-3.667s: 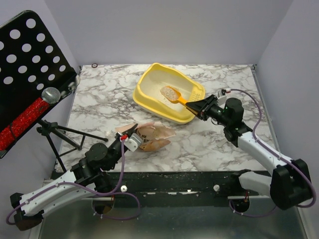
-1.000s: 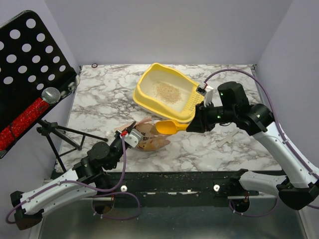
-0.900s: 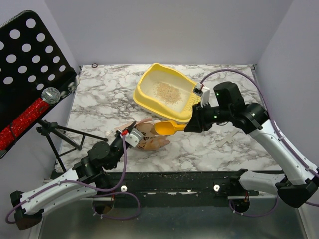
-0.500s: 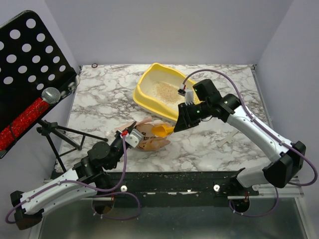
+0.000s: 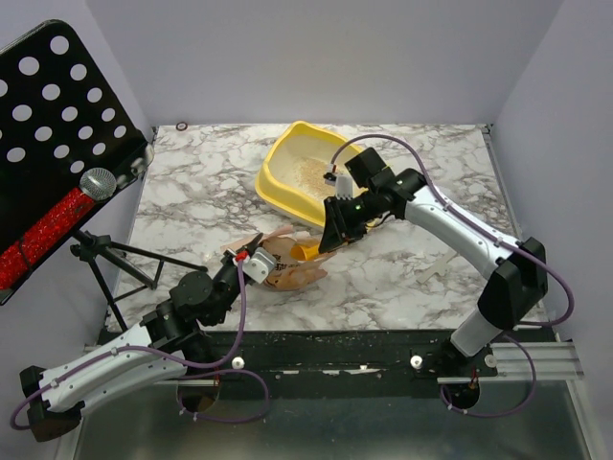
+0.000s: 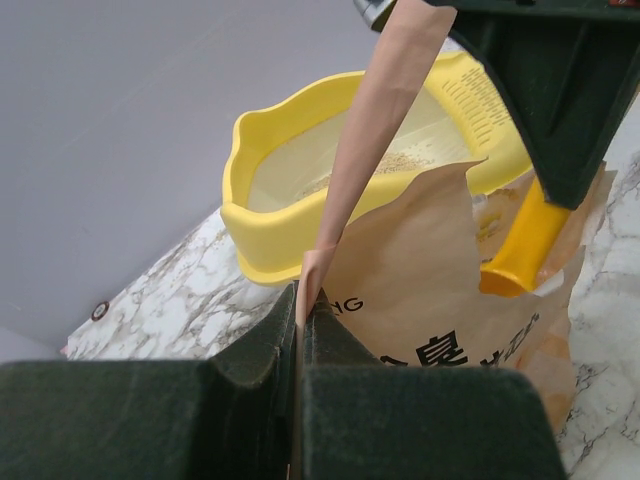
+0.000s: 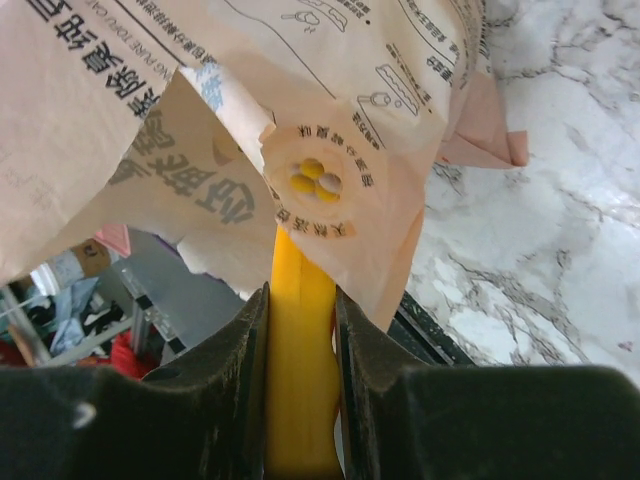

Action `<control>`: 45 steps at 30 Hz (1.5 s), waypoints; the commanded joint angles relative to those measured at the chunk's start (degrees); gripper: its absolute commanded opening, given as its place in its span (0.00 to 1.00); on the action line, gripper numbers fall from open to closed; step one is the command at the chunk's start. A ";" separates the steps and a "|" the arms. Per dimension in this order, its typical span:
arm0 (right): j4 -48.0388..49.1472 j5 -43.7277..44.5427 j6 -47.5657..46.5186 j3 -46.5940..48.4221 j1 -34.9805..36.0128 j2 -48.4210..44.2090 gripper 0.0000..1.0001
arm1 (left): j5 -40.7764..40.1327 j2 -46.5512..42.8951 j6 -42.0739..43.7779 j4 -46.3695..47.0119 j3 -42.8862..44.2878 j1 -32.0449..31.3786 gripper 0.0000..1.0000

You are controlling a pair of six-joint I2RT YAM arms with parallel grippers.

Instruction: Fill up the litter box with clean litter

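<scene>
The litter box [image 5: 280,182] is a pale-yellow tray at the back centre of the marble table, with a small heap of clean litter [image 5: 308,171] inside. The left wrist view shows the box [image 6: 290,215] and the litter [image 6: 400,162] behind the bag. A crumpled tan paper bag [image 5: 285,273] lies in front of the box. My left gripper [image 5: 251,261] is shut on the bag's upright edge [image 6: 345,190]. My right gripper [image 5: 326,241] is shut on the handle of a yellow-orange scoop [image 7: 300,330]. The scoop's head [image 5: 308,251] dips into the bag's mouth and is still visible from above.
A black perforated music stand [image 5: 48,115] with a microphone [image 5: 98,182] on a tripod [image 5: 105,254] stands off the table's left side. A small white cross-shaped piece [image 5: 436,266] lies on the marble at the right. Grey walls close in the back and sides.
My right arm has swung left and down from beside the litter box, carrying the empty scoop into the bag's mouth. The left gripper and the bag's edge have stayed put.
</scene>
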 commanded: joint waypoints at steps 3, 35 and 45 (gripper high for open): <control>5.43 -3.99 3.17 -2.20 1.27 7.59 0.00 | -0.98 -1.40 -0.10 7.10 3.97 -0.06 0.00; 97.12 -23.51 36.66 -37.36 1.36 1.80 0.00 | 1.04 -2.19 1.05 7.98 2.74 -0.06 0.00; 99.32 -22.81 38.42 -42.01 1.36 -5.85 0.00 | 2.18 -2.80 1.22 8.33 2.48 -0.06 0.00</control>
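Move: The right hand holds the yellow scoop with its blade already in the mouth of the litter bag. The bag's middle lies about 10 cm to that hand's left, 3 cm nearer the base and some 12 cm below. The litter box's middle is roughly 19 cm ahead, 1 cm left and 14 cm below it. The left hand grips the bag's rim, with the bag's middle about 7 cm to its right, 4 cm back and 14 cm below. The scoop, still gripped by the right hand and still inside the bag, is driven left and down some 7 and 6 cm into the bag. The hand rolls its fingers up by about 45 degrees, from slanting down to pointing nearly level left, then lifts about 6 cm and eases back slightly. The left hand stays put, keeping its pinch on the rim. ##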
